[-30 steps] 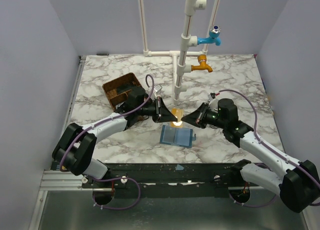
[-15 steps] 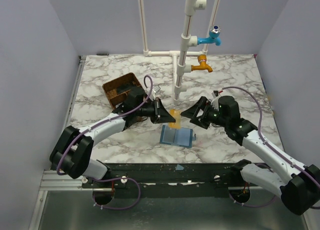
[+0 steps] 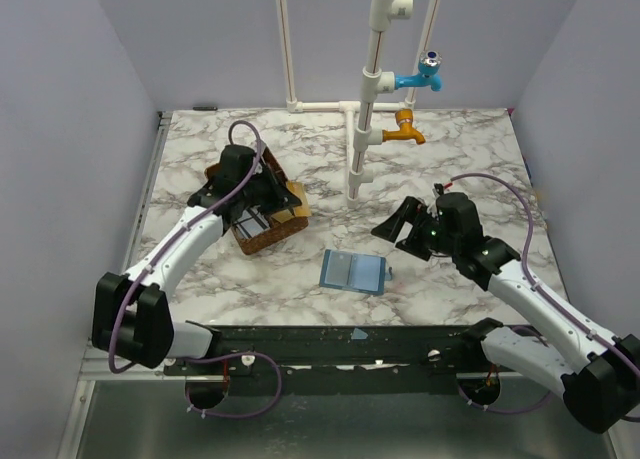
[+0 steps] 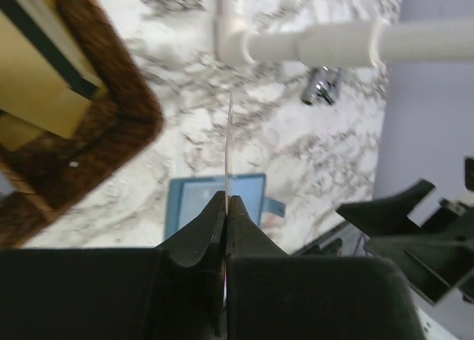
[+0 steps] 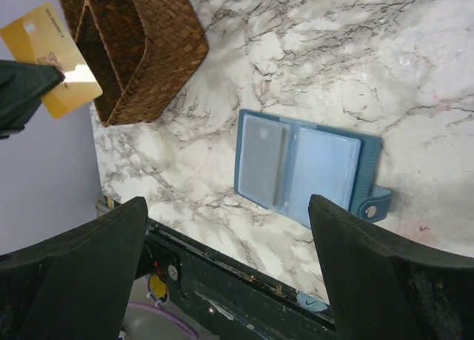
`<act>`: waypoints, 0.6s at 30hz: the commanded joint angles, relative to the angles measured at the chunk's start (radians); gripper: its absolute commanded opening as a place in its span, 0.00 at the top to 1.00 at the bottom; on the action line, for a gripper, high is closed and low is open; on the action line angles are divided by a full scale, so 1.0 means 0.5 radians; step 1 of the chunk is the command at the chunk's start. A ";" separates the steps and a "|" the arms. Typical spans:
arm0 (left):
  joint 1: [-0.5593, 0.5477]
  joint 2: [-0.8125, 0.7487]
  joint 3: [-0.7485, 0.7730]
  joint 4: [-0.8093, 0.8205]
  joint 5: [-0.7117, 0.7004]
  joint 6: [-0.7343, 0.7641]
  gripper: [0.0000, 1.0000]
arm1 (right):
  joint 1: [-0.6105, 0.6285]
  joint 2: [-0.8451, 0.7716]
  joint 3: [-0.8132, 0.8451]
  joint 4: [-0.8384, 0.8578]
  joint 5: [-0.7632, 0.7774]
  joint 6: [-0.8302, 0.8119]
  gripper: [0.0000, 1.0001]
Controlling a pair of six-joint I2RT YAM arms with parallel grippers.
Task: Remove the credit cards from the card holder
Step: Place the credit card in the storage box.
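The blue card holder [image 3: 353,271] lies open and flat on the marble near the front edge, also seen in the right wrist view [image 5: 304,166] and the left wrist view [image 4: 189,199]. A pale card [image 5: 261,158] shows in its left pocket. My left gripper [image 3: 268,201] hangs over the brown basket [image 3: 270,241], shut on a gold credit card [image 5: 52,58] that shows edge-on between its jaws [image 4: 228,147]. My right gripper [image 3: 400,224] stands open and empty to the right of the holder and apart from it, with its jaws wide [image 5: 228,203].
The woven brown basket [image 5: 148,51] has dividers and holds cards [image 4: 44,81]. A white pipe stand [image 3: 362,129] with a blue tap [image 3: 420,77] and an orange tap [image 3: 402,131] rises at the back centre. Purple walls close in both sides.
My right gripper opened and let go of the gold card, then drew back a little. My left arm swung left from the table's middle to above the basket, with the card in it.
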 commanded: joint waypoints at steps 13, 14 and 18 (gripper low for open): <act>0.258 0.580 0.421 -0.313 -0.350 0.252 0.99 | -0.007 0.014 0.039 -0.095 0.120 -0.140 0.07; 0.262 0.594 0.429 -0.310 -0.345 0.264 0.93 | -0.006 0.010 0.034 -0.099 0.122 -0.143 0.07; 0.262 0.603 0.454 -0.313 -0.332 0.302 0.45 | -0.006 0.010 0.028 -0.103 0.121 -0.141 0.07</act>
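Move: The left gripper already holds the gold card clear of the storage box; the box's gold-card compartment lies about 7 cm ahead, 4 cm left and 12 cm below it. The silver-card compartment is roughly 3 cm ahead and 10 cm left, and the white pipe elbow 7 cm ahead and 14 cm right. The blue card holder lies some 12 cm back and 14 cm right. From the right gripper, the gold-card compartment is about 16 cm ahead and 25 cm left, 9 cm below. Bring the left gripper forward, down and to the left, about 6 cm each way, levelling out of the leftward part first while still sinking towards the gold-card compartment. Tip the fingers steeper, with some 15 to 20 degrees of wrist turn in all. Keep the card pinched until the hand has nearly stopped over the gold cards, then start opening the fingers around its edges. ##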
